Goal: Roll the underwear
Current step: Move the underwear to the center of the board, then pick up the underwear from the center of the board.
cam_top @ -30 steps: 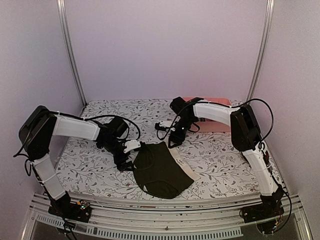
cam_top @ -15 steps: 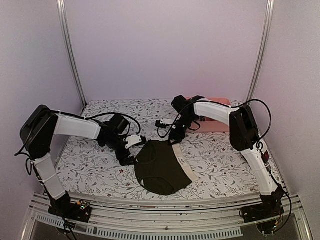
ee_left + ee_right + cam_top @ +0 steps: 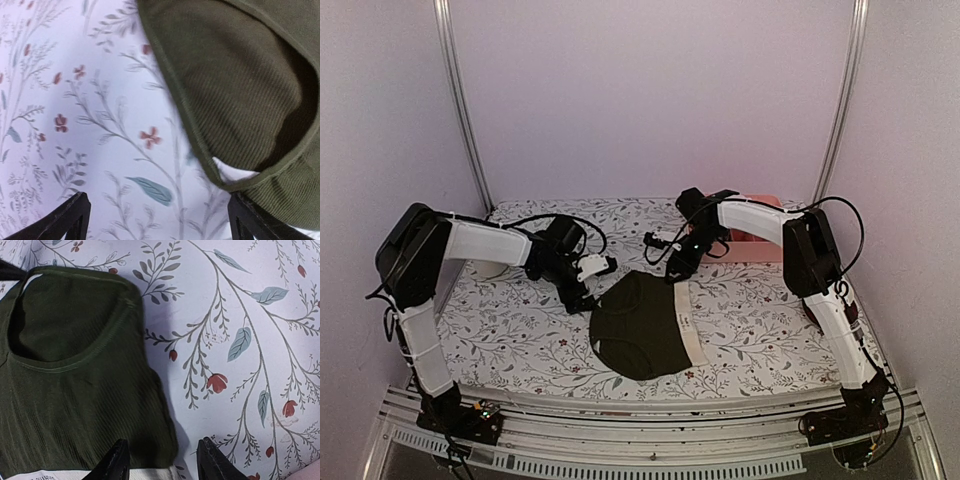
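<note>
The dark olive underwear (image 3: pixel 642 325) lies flat on the floral tablecloth, with its whitish waistband (image 3: pixel 690 325) along its right side. My left gripper (image 3: pixel 584 288) hovers low at the garment's left far corner. In the left wrist view it (image 3: pixel 157 222) is open over bare cloth, and the underwear (image 3: pixel 240 80) lies just beyond its right finger. My right gripper (image 3: pixel 672 266) is at the garment's far right corner. It (image 3: pixel 162 462) stands open, with the underwear's (image 3: pixel 75 380) corner lying between the jaws and a gap on the right.
A pink tray (image 3: pixel 752 248) stands at the back right, partly hidden by the right arm. The floral tablecloth (image 3: pixel 500 330) covers the table. A metal rail (image 3: pixel 640 412) runs along the near edge, and two upright poles (image 3: pixel 460 110) stand at the back.
The underwear has slid away from the near edge and turned, so its waistband runs straighter. Both grippers moved farther back with it.
</note>
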### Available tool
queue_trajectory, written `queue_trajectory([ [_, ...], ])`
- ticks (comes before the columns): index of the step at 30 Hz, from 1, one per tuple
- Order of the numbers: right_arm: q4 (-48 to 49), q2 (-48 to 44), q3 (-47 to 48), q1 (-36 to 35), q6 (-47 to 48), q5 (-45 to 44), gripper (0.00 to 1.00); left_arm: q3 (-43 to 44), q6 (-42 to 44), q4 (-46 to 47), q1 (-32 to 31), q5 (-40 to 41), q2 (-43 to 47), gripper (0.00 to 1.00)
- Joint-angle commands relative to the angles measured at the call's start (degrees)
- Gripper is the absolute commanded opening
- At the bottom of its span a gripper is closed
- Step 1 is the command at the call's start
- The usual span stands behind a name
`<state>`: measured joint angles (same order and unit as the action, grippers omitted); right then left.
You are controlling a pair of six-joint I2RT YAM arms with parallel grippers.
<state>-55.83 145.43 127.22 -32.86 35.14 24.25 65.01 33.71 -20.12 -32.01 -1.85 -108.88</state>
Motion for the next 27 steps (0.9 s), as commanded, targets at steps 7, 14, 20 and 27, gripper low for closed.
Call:
queue_trajectory([
  [7,-4.11,0.83,-0.09,0.56,-0.34,3.75,0.40,-0.77,2.72,-1.69,3.05,12.96,-6.93,0.99],
  [14,-3.17,1.01,-0.04,0.68,-2.81,1.63,0.29,-1.52,2.84,-3.21,2.43,5.30,-0.13,0.99],
  [20,-2.57,0.82,0.31,0.86,-3.96,2.85,0.02,-2.65,2.41,-3.30,-1.22,3.16,1.21,0.99],
  [27,-0.63,-3.80,-0.86,0.33,-3.98,4.89,0.02,-1.10,0.06,-2.80,-2.79,1.36,0.67,0.98],
])
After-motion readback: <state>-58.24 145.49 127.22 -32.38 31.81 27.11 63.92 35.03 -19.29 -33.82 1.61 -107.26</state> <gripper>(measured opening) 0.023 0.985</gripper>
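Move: The corner of the underwear where its far edge meets the white waistband lies between the right fingers, about 1 cm back and 1 cm below the hand point; the underwear's middle is some 13 cm back and 7 cm left of that hand. The pink box stands about 12 cm ahead of it and 14 cm to its right. From the left hand the underwear's middle is roughly 13 cm right and 5 cm back, and the mug some 20 cm left and 9 cm ahead. The right hand stays low at the waistband end of the underwear's far edge, draws back only about 1 cm while tipping some 5 degrees, and then shuts its half-open fingers fully to pinch the edge of the cloth. Meanwhile the left hand, fingers wide open at the leg-opening side, goes on forward about 4 cm and 2 cm left, then comes back the same distance to finish beside the cloth, barely higher than it began. ##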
